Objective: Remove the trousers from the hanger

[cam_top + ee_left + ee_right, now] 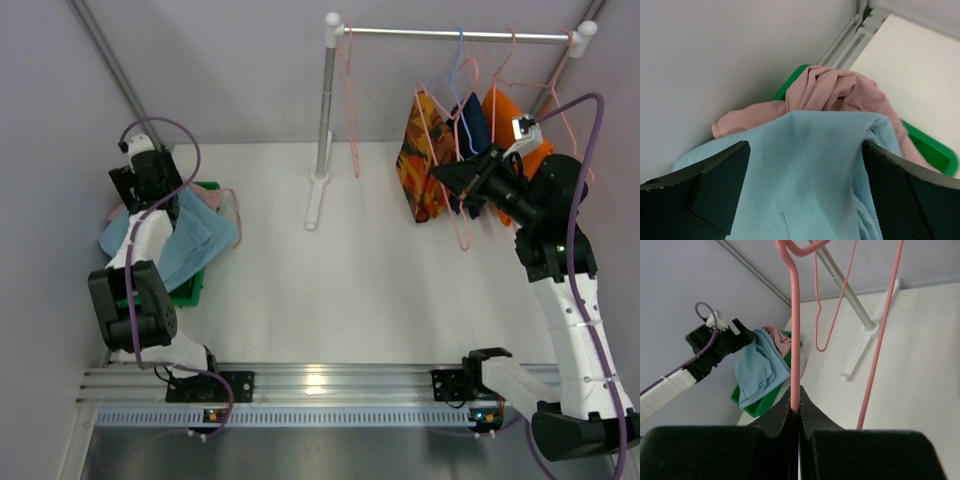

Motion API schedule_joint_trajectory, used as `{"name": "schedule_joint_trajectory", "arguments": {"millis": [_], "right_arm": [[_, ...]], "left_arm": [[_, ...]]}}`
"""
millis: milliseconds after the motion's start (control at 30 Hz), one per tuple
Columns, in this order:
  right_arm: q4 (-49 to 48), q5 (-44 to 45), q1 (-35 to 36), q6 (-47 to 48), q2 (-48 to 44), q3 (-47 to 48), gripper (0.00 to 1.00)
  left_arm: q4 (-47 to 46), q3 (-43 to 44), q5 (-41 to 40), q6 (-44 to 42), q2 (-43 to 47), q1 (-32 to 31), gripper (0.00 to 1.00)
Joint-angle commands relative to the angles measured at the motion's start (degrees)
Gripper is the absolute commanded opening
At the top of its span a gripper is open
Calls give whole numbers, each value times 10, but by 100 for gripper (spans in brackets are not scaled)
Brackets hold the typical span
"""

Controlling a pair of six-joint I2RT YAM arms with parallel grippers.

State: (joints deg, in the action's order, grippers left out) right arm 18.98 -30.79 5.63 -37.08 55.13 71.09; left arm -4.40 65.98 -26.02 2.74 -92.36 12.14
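Note:
My left gripper [150, 182] hangs open over the green bin [187, 289], its jaws [804, 147] wide apart just above the light blue trousers [800, 180]. These lie loose on the dusty pink trousers [835, 92] in the bin. My right gripper [795, 402] is shut on the thin wire of a pink hanger [795, 340] under the rail [450, 35]. Orange-and-red patterned trousers [418, 160], navy trousers [473, 125] and orange trousers [503, 108] hang on hangers right by the right gripper [452, 180].
An empty pink hanger [352, 110] hangs at the rail's left end beside the rack's post [325, 100]. The post's white foot [314, 205] stands mid-table. The grey side wall is close to the bin's left.

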Motion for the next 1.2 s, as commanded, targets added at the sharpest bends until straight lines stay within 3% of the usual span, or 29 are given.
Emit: {"name": "schedule_joint_trajectory", "arguments": {"millis": [0, 200, 333, 433, 633, 900, 1167], "right_arm": [[43, 41, 19, 27, 1, 42, 0], [69, 122, 75, 42, 39, 91, 0], [83, 152, 109, 40, 102, 147, 0], [97, 193, 128, 37, 146, 193, 0], [73, 191, 148, 14, 266, 296, 0], [31, 197, 167, 45, 423, 431, 0], [5, 210, 186, 68, 489, 493, 0]], "left_arm": [[2, 13, 45, 10, 98, 3, 99], [127, 82, 147, -16, 221, 3, 99], [184, 83, 172, -2, 304, 3, 99], [228, 86, 198, 26, 337, 3, 99], [283, 86, 301, 54, 372, 3, 99], [306, 54, 288, 53, 395, 2, 99], [315, 21, 266, 44, 425, 3, 99]]}}
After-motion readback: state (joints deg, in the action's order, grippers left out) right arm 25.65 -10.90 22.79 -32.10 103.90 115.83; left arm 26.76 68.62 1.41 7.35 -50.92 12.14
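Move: Holding the empty pink hanger, the right hand has the bare left stretch of rail about 24 cm ahead, 12 cm left and 15 cm above it. From that hand the hanging empty hanger is 23 cm ahead, 15 cm left, and the camouflage trousers 15 cm ahead, 3 cm left, 10 cm below. The open left hand has those trousers level, some 55 cm right and 10 cm higher, with the blue trousers 10 cm back, 10 cm right, 8 cm below. Carrying the empty hanger with shut fingers, the right hand goes some 19 cm forward and 12 cm left, past the camouflage trousers to the rail's bare left end, dipping slightly late on. The left hand, already open, rises off the blue trousers about 24 cm while drawing back and right, its fingers tipping up and swinging clockwise, then sinks some 7 cm. ##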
